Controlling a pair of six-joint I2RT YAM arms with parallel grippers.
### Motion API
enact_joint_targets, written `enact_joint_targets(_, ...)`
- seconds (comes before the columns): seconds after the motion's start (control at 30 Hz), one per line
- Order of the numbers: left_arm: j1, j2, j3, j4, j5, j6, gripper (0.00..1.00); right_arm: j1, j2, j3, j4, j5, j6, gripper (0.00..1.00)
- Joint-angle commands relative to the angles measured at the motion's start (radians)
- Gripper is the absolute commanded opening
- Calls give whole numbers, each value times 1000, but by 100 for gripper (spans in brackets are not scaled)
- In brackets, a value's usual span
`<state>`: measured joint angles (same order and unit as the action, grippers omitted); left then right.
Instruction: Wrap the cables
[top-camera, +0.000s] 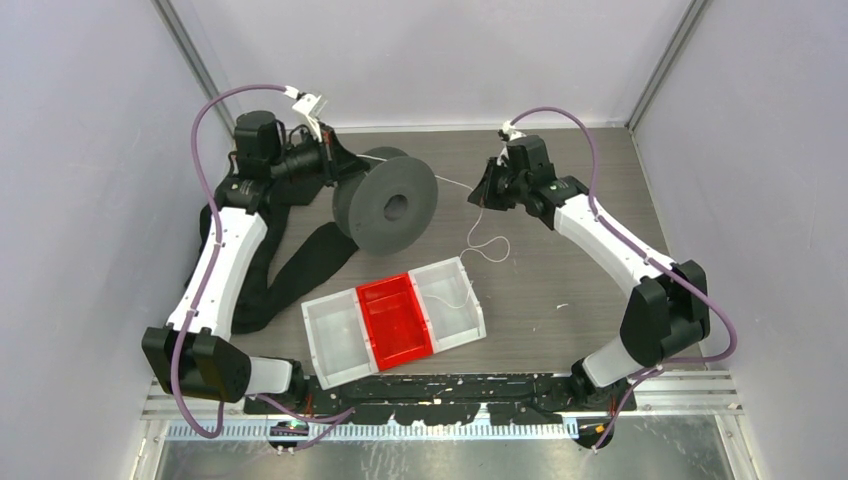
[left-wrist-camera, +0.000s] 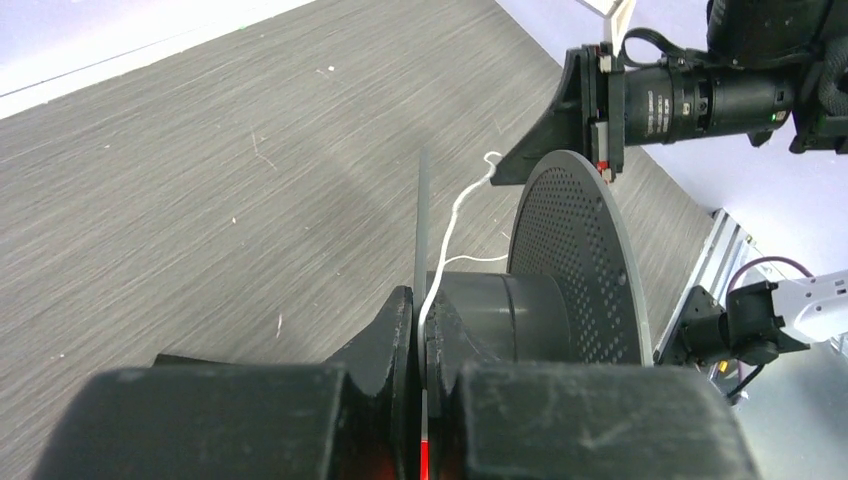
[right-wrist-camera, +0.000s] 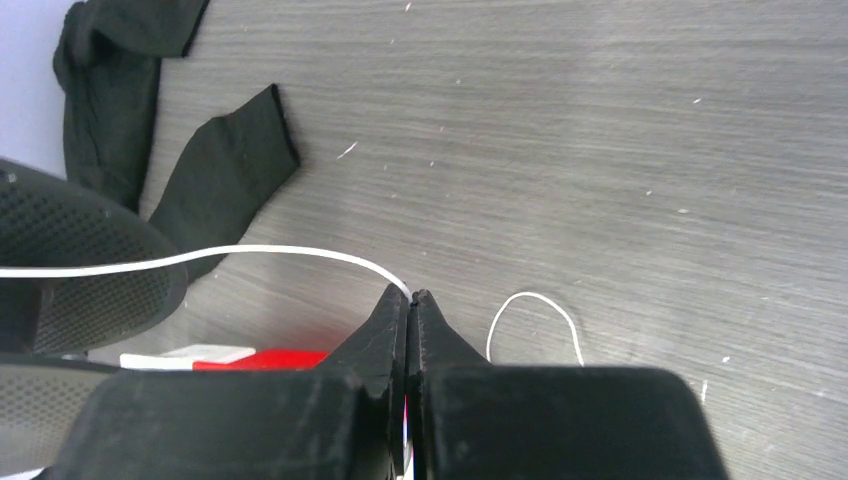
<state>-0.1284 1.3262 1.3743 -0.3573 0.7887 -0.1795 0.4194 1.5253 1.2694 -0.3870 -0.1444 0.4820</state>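
Observation:
A thin white cable (top-camera: 455, 183) runs from the grey spool (top-camera: 385, 205) across to my right gripper (top-camera: 484, 193), which is shut on it. Below the grip the cable hangs in a loop (top-camera: 490, 247) and trails into the tray. In the right wrist view the cable (right-wrist-camera: 250, 252) enters the closed fingertips of the right gripper (right-wrist-camera: 412, 297). My left gripper (left-wrist-camera: 420, 305) is shut on the spool's thin near flange (left-wrist-camera: 421, 200). The cable (left-wrist-camera: 450, 225) passes over that flange beside the fingers. The perforated far flange (left-wrist-camera: 580, 270) stands upright to the right.
A three-part tray (top-camera: 335, 335) with a red middle compartment (top-camera: 395, 320) lies near the front, with the cable's end in its right compartment (top-camera: 455, 295). A wide black strap (top-camera: 300, 270) lies left of the spool. Grey walls close in on both sides.

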Motion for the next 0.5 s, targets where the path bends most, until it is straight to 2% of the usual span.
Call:
enact_joint_targets(0.0,11,-36,52,106,-33,-85,0,48,-12,-25,42,-63,26,1)
enact_joint_targets(0.23,12,-36,-12,315,-236,-319,0,195,12,-56,136,-28,45,0)
enact_joint_targets(0.33,12,-50,-46,376,-367,-417,0,236,19,-77,230,-28,75,0)
enact_joint_targets(0.47,5,-84,-104,422,-548,-472,0,270,22,-107,375,-59,124,1)
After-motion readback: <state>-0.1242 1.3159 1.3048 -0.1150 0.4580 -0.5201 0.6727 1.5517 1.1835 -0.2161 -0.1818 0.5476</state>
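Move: The left hand already pinches the spool's near-side rim; the spool's middle is about 5 cm to its right, 1 cm back and 6 cm below. From the right hand, which holds the white cable, the spool is roughly 17 cm left, 2 cm back and 8 cm higher. The tray's cable compartment is some 17 cm back and 5 cm left of the right hand, the red compartment about 21 cm back and 15 cm left, both some 18 cm below. Right hand draws the pinched cable about 10 cm left and back towards the spool; left swings it forward, turning counter-clockwise. ##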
